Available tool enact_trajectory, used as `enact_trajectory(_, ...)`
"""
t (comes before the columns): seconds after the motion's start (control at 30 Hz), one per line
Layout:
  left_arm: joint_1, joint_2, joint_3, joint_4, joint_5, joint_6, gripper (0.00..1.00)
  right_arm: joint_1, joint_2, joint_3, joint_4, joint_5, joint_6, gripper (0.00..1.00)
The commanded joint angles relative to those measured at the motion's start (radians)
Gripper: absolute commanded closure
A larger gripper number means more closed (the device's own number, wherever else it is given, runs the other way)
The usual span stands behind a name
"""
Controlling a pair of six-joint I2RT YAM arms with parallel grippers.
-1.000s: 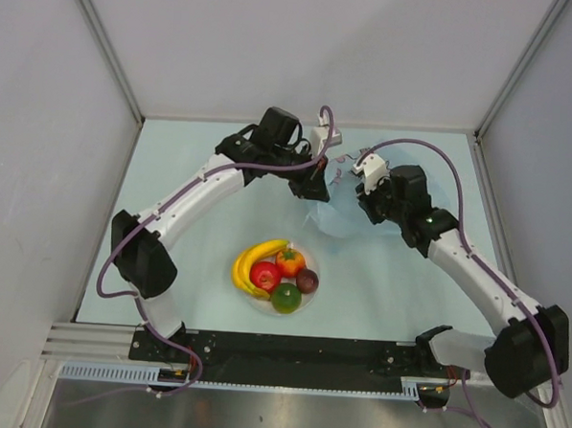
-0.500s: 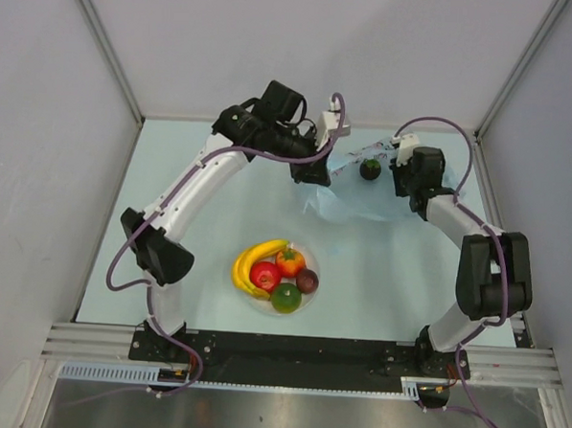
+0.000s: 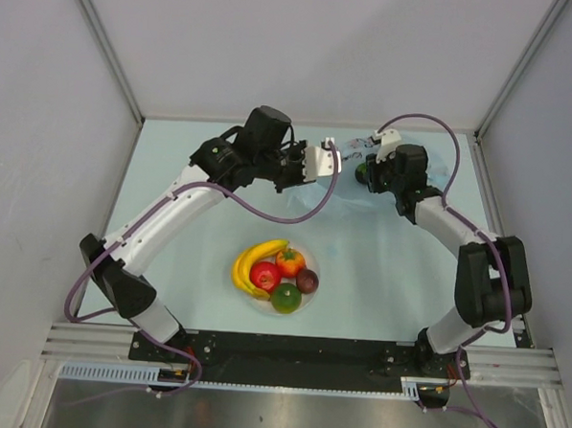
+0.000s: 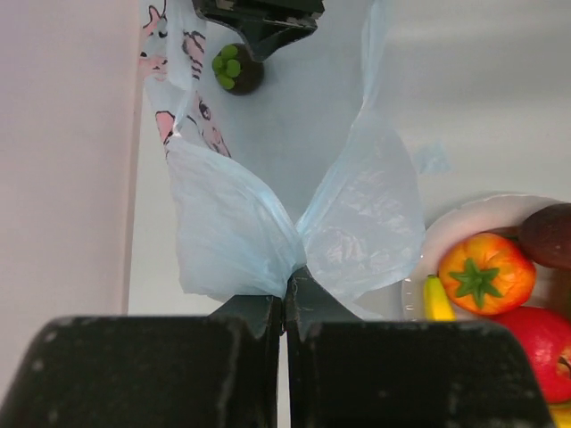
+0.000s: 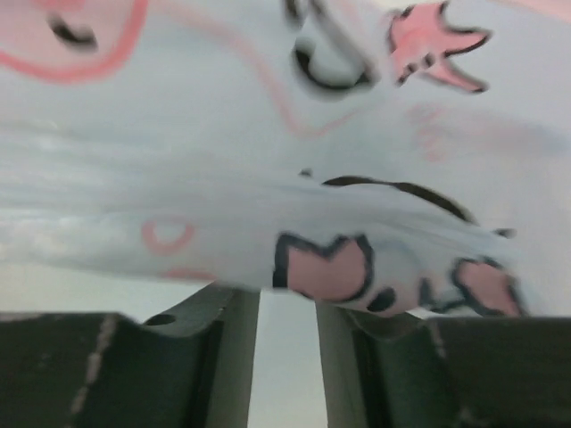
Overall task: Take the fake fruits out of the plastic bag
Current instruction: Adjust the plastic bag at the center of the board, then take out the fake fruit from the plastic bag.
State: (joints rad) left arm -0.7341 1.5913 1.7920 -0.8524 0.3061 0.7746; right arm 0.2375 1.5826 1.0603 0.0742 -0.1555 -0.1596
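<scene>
The light-blue plastic bag [image 3: 311,198] hangs bunched from my left gripper [image 3: 323,164], whose jaws are shut on its gathered film [image 4: 287,283]. A dark purple fruit with a green cap [image 4: 234,71] lies inside the opened bag, just beside the tip of my right gripper [image 3: 375,171]. In the right wrist view the printed bag [image 5: 294,178] drapes over that gripper's fingertips [image 5: 234,308]; a narrow gap with bare table shows between the jaws. The banana [image 3: 253,258], red apple [image 3: 265,275], orange-red fruit [image 3: 290,261], green fruit [image 3: 285,296] and another dark purple one [image 3: 307,280] lie on the white plate [image 3: 305,304].
The plate stands at the near middle of the pale table, between the two arm bases. White walls with metal posts close in the left, back and right sides. Purple cables loop above both wrists.
The right arm swung to the back and its gripper closed in on the dark purple fruit, jaws parting a little. The left gripper pulled the bag leftward, with that fruit still inside.
</scene>
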Motion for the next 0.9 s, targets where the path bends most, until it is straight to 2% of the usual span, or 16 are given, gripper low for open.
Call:
enact_trajectory(0.0,0.005,0.006,-0.003,0.073,-0.051,0.042,1.00,-0.015,0.099,0.033,0.088,0.037,0.066,0.63)
enact_trajectory(0.1,0.009,-0.019,-0.023,0.102,-0.021,0.034,1.00,-0.030,0.134,0.041,0.098,0.054,0.075,0.57)
enact_trajectory(0.2,0.009,-0.054,-0.088,0.154,-0.001,0.026,1.00,-0.041,0.175,0.067,0.098,0.057,0.078,0.43)
enact_trajectory(0.3,0.009,-0.071,-0.140,0.200,0.013,-0.012,1.00,-0.046,0.215,0.092,0.113,0.044,0.089,0.24)
enact_trajectory(0.4,0.009,-0.067,-0.161,0.223,0.027,-0.044,1.00,-0.041,0.249,0.119,0.125,-0.004,0.069,0.16)
enact_trajectory(0.63,0.007,-0.047,-0.172,0.260,0.082,-0.057,1.00,-0.015,0.339,0.210,0.134,0.007,0.029,0.11)
enact_trajectory(0.87,0.007,-0.019,-0.149,0.257,0.109,-0.078,1.00,0.009,0.447,0.286,0.199,0.189,-0.058,0.10)
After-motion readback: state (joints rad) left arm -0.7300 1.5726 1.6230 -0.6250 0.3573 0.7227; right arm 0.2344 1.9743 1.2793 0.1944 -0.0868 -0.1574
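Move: The mangosteen, still inside the bag, lies about 8 cm ahead of the right gripper, some 4 cm to its left and 12 cm below. The bag's bunched neck, pinched in the left gripper, is roughly 13 cm back, 19 cm to the left and 14 cm above the right gripper. The plate of fruit is around 24 cm back, 23 cm left and 15 cm below it. From the left gripper, the mangosteen is about 21 cm ahead, 15 cm right and 28 cm down. Drop the right gripper about 7 cm into the spread bag, swaying briefly to the right, then reach forward at that height, for some 8 cm in all, until it is over the mangosteen. Open its part-open fingers nearly fully on the way. Keep the bag's neck pinched in the shut left gripper, easing that hand down and right by some 2 cm. ##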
